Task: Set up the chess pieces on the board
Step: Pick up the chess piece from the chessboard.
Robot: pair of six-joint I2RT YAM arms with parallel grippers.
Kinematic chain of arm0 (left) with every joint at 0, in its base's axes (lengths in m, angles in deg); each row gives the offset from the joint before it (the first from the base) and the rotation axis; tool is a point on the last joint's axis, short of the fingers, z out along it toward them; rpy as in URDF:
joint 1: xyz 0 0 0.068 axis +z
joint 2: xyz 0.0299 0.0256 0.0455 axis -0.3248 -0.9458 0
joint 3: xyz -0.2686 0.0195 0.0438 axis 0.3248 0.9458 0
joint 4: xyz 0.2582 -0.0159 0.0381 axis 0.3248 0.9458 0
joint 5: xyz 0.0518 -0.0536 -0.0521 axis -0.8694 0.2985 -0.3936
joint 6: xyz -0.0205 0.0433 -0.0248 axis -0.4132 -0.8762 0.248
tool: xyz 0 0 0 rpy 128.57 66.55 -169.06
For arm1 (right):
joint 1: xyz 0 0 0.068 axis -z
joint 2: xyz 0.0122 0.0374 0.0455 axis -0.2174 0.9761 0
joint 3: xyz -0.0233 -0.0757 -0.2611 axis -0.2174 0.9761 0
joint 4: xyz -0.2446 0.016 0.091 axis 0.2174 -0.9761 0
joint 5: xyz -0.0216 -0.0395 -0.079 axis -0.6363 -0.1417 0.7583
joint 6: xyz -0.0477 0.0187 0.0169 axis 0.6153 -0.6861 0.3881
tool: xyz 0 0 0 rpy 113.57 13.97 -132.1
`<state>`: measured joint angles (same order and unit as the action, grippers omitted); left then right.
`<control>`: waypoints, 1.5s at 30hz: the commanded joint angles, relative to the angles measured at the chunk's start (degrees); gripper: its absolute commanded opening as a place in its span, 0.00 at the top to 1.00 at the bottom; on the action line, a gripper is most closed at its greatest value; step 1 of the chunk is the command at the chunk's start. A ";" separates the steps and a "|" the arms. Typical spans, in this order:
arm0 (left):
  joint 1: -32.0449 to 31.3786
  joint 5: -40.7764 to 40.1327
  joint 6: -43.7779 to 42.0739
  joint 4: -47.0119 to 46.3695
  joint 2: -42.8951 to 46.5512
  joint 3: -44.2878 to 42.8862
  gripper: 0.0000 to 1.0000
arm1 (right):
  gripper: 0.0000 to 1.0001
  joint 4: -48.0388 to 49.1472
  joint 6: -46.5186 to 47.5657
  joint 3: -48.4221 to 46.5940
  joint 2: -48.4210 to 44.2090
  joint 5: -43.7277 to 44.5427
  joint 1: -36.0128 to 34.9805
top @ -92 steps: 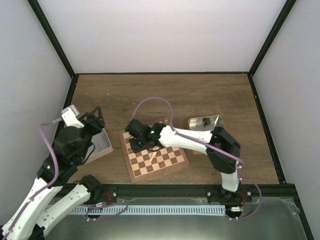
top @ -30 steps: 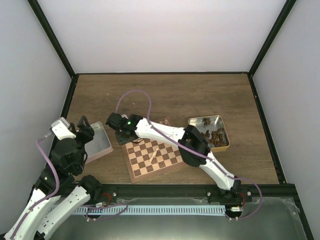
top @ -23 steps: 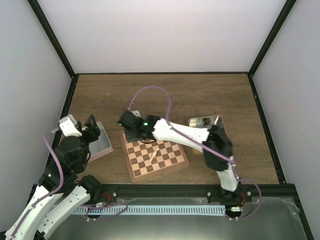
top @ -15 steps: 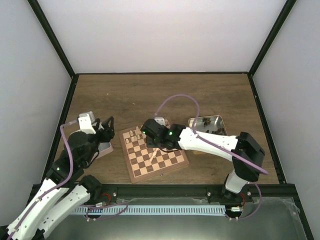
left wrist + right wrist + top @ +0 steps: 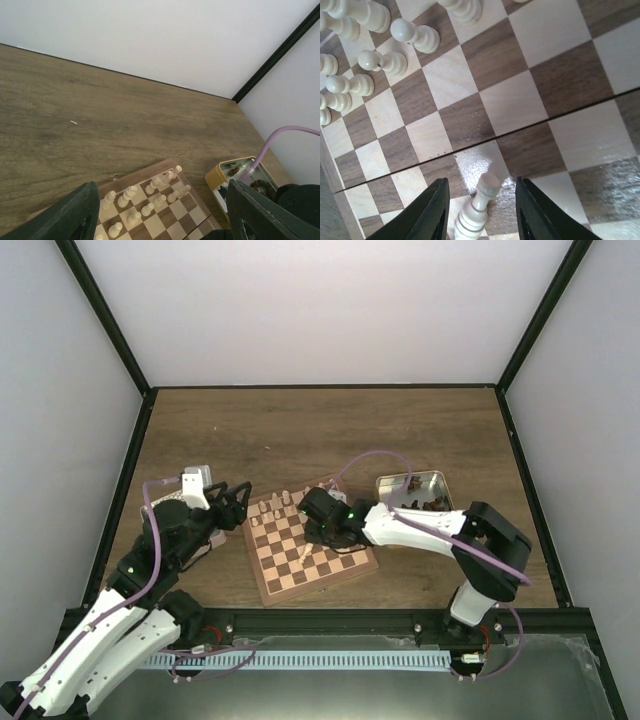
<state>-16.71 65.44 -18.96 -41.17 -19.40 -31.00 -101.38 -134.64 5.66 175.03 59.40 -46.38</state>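
Note:
The board [image 5: 335,562] lies in the middle of the table. Several cream chess pieces [image 5: 268,512] stand in two rows along its far side. In the left wrist view the same pieces [image 5: 142,197] sit just beyond my left gripper [image 5: 162,187], which is open and empty. That left gripper [image 5: 238,506] hovers at the board's left edge. My right gripper [image 5: 333,533] is low over the board's middle. It [image 5: 481,187] is open, its jaws either side of one cream piece [image 5: 479,206] lying on its side, without touching it.
A silver tin [image 5: 413,486] holding dark brown pieces stands right of the board, and its gold-coloured wall [image 5: 219,179] shows in the left wrist view. A second tin [image 5: 204,538] is mostly hidden under my left arm. Black frame rails border the table.
My right gripper has moved from the board's far left corner to its middle, uncovering the cream rows. The left arm has swung in to the board's left edge.

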 commanded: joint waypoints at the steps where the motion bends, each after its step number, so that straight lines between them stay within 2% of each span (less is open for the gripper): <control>1: 0.04 1.60 0.64 -1.80 0.25 0.45 0.29 | 0.63 0.57 -1.84 -3.04 2.49 0.37 0.40; 4: 0.06 1.19 0.45 -1.60 0.37 0.41 0.28 | 0.69 -2.65 -2.81 -5.03 4.41 1.02 0.45; 18: 0.06 0.17 0.88 -1.60 0.59 0.84 0.28 | 0.81 -11.94 -1.81 -11.67 9.12 4.96 -0.97; 22: 0.06 -0.23 1.10 -1.42 1.15 1.01 0.28 | 0.81 -13.22 -2.43 -12.49 9.34 5.35 -1.39; 27: 0.06 -0.38 1.28 -1.51 1.57 1.20 0.27 | 0.72 -16.08 -2.67 -14.49 10.62 6.82 -2.62; 31: 0.06 -0.56 1.43 -1.34 1.85 1.42 0.28 | 0.72 -16.77 -2.61 -15.19 11.86 6.54 -3.28; 36: 0.06 -4.38 2.31 0.47 2.75 1.10 0.27 | 0.79 -16.58 -3.14 -15.39 12.66 6.28 -4.04; 39: 0.06 -8.27 3.27 2.23 4.12 0.67 0.27 | 0.88 -15.77 -2.98 -15.35 13.01 6.93 -4.06; 42: 0.06 -6.80 3.81 2.19 5.13 0.83 0.28 | 0.94 -14.72 -3.24 -15.13 12.97 8.81 -4.08; 45: 0.06 -0.77 4.29 0.92 5.43 2.29 0.27 | 0.96 -10.36 -3.76 -13.11 10.51 10.89 -3.97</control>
<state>-16.71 60.08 -15.88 -39.55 -14.74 -30.02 -115.78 -137.16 -7.98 186.88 65.84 -50.01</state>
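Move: Just below the right fingers, about 2 cm lower, 2 cm back and 2 cm to the left, lies the middle of the loose chess piece, its narrow end nearest the fingertips. The nearest pawn stands roughly 8 cm ahead of the right hand and 3 cm left, the next pawn 7 cm ahead and 6 cm left. From the left hand, the chess piece lies some 17 cm right, 3 cm back and 22 cm down. Sinking about 2 cm and edging 1 cm left, the right hand settles over the narrow end of the lying chess piece, its fingers tilting some 15 degrees closer to straight down. The fingers narrow, ease open a little, then close until the tips pinch that end from both sides. Late on, the left hand, empty and open, shifts about 2.5 cm left. ##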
